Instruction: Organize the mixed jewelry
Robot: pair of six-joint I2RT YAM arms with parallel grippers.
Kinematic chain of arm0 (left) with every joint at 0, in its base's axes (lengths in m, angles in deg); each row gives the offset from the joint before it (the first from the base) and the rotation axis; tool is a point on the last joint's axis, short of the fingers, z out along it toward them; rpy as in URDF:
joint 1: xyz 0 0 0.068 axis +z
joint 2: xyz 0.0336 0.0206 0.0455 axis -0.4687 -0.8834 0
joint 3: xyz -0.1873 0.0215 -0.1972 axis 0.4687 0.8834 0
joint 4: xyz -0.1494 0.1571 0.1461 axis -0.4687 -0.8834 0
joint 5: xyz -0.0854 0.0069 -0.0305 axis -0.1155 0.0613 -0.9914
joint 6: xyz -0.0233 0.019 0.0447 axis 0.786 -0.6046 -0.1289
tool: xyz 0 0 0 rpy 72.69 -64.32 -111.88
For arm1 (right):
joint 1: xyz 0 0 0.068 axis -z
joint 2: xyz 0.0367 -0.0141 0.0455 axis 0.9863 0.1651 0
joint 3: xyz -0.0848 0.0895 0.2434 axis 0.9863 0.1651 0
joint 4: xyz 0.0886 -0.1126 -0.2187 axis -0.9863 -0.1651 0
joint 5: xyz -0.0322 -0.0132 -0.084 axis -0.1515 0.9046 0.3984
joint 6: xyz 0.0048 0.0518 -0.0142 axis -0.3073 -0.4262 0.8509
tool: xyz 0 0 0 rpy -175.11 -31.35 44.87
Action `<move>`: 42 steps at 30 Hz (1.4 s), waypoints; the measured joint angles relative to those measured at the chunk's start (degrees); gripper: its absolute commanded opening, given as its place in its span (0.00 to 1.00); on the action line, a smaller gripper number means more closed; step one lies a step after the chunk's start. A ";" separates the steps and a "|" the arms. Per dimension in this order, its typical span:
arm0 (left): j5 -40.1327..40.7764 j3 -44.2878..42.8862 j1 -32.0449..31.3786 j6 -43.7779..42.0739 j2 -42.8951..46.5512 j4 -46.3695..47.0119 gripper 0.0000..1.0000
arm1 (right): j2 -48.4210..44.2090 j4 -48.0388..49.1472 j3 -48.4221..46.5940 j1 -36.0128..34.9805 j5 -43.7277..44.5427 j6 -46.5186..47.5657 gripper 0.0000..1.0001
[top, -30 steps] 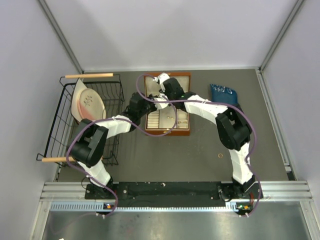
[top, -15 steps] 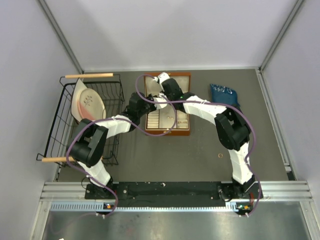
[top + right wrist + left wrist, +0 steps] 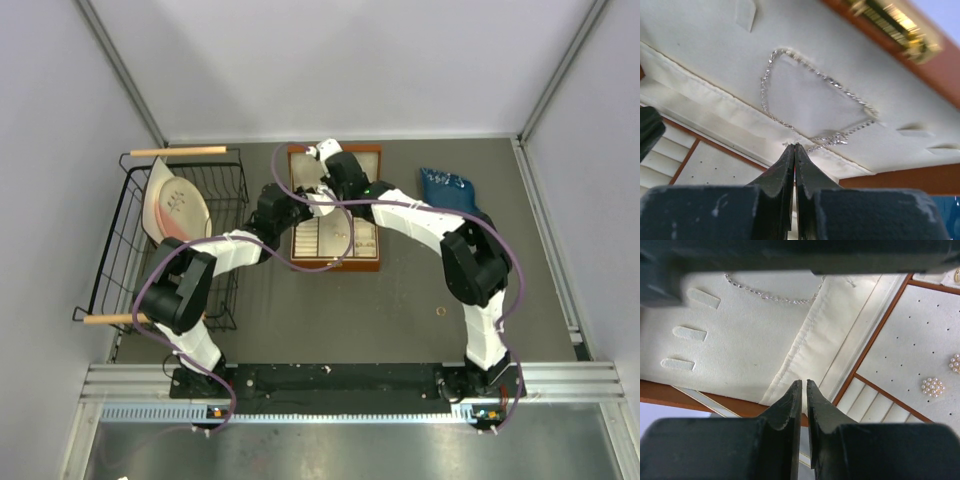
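Note:
The wooden jewelry box [image 3: 335,262] lies open, its cream-lined lid [image 3: 365,158] folded back. A thin silvery chain necklace [image 3: 771,70] lies in a loop on the lid lining, its small pendant [image 3: 836,138] near my right fingertips. My right gripper [image 3: 794,145] is shut, pinching the chain at the lining's seam. Part of the same necklace [image 3: 775,297] shows at the top of the left wrist view. My left gripper [image 3: 804,382] hovers over the lid's lower edge, its jaws a narrow slit apart with nothing between them. A tiny ring [image 3: 440,312] lies on the table to the right.
Pearl cluster earrings [image 3: 931,386] sit on the box's perforated panel beside ring-roll slots [image 3: 875,401]. A black wire basket [image 3: 135,215] holding plates stands at the left. A blue object [image 3: 448,187] lies right of the box. The lid's gold clasp [image 3: 890,22] shows.
My right wrist has shifted slightly toward the back over the lid, and its elbow has swung right. The left arm has stayed in place.

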 measured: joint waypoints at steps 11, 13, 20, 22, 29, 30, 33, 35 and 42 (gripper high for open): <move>-0.02 -0.46 0.00 -2.47 -0.70 0.85 0.38 | -3.98 -1.64 -0.15 -0.24 -0.96 -0.55 0.00; -0.02 -1.14 0.02 -2.97 -1.55 0.87 0.40 | -3.98 -1.97 -0.15 -0.24 -1.09 -0.52 0.00; 0.11 -2.67 0.02 -4.90 -3.96 0.90 0.46 | -3.96 -2.45 -0.44 -0.24 -1.33 -0.33 0.00; 0.28 -2.80 0.02 -5.60 -4.24 1.09 0.48 | -3.96 -2.58 -0.44 -0.24 -1.33 -0.09 0.00; 1.29 -3.34 0.02 -7.39 -4.87 2.49 0.52 | -3.96 -2.64 -0.46 -0.22 -1.46 0.02 0.00; 1.36 -3.34 0.02 -7.58 -4.92 2.67 0.52 | -3.96 -2.64 -0.46 -0.20 -1.46 0.02 0.00; 1.46 -3.58 0.02 -8.46 -5.25 3.17 0.52 | -3.96 -2.62 -0.46 -0.15 -1.44 0.04 0.00; 1.36 -4.02 0.04 -8.90 -5.84 3.85 0.52 | -3.96 -2.64 -0.46 0.00 -1.27 0.04 0.00; 1.22 -5.35 0.07 -9.88 -7.34 4.61 0.52 | -3.96 -2.80 -0.46 0.52 -0.92 0.04 0.00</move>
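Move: The necklace, draped across the inside of the open lid, lies about 5 cm ahead of the left hand, 6 cm to its right and 3 cm lower. The right hand, just over its lower end, has the necklace's middle some 4 cm ahead, 1 cm left and 2 cm below. From the left hand, the pearl earrings in the tray sit roughly 8 cm back, 6 cm right and 9 cm below. Fingers opening to about half, the left hand advances 3.5 cm towards the necklace; the shut right hand rises 3 cm. ##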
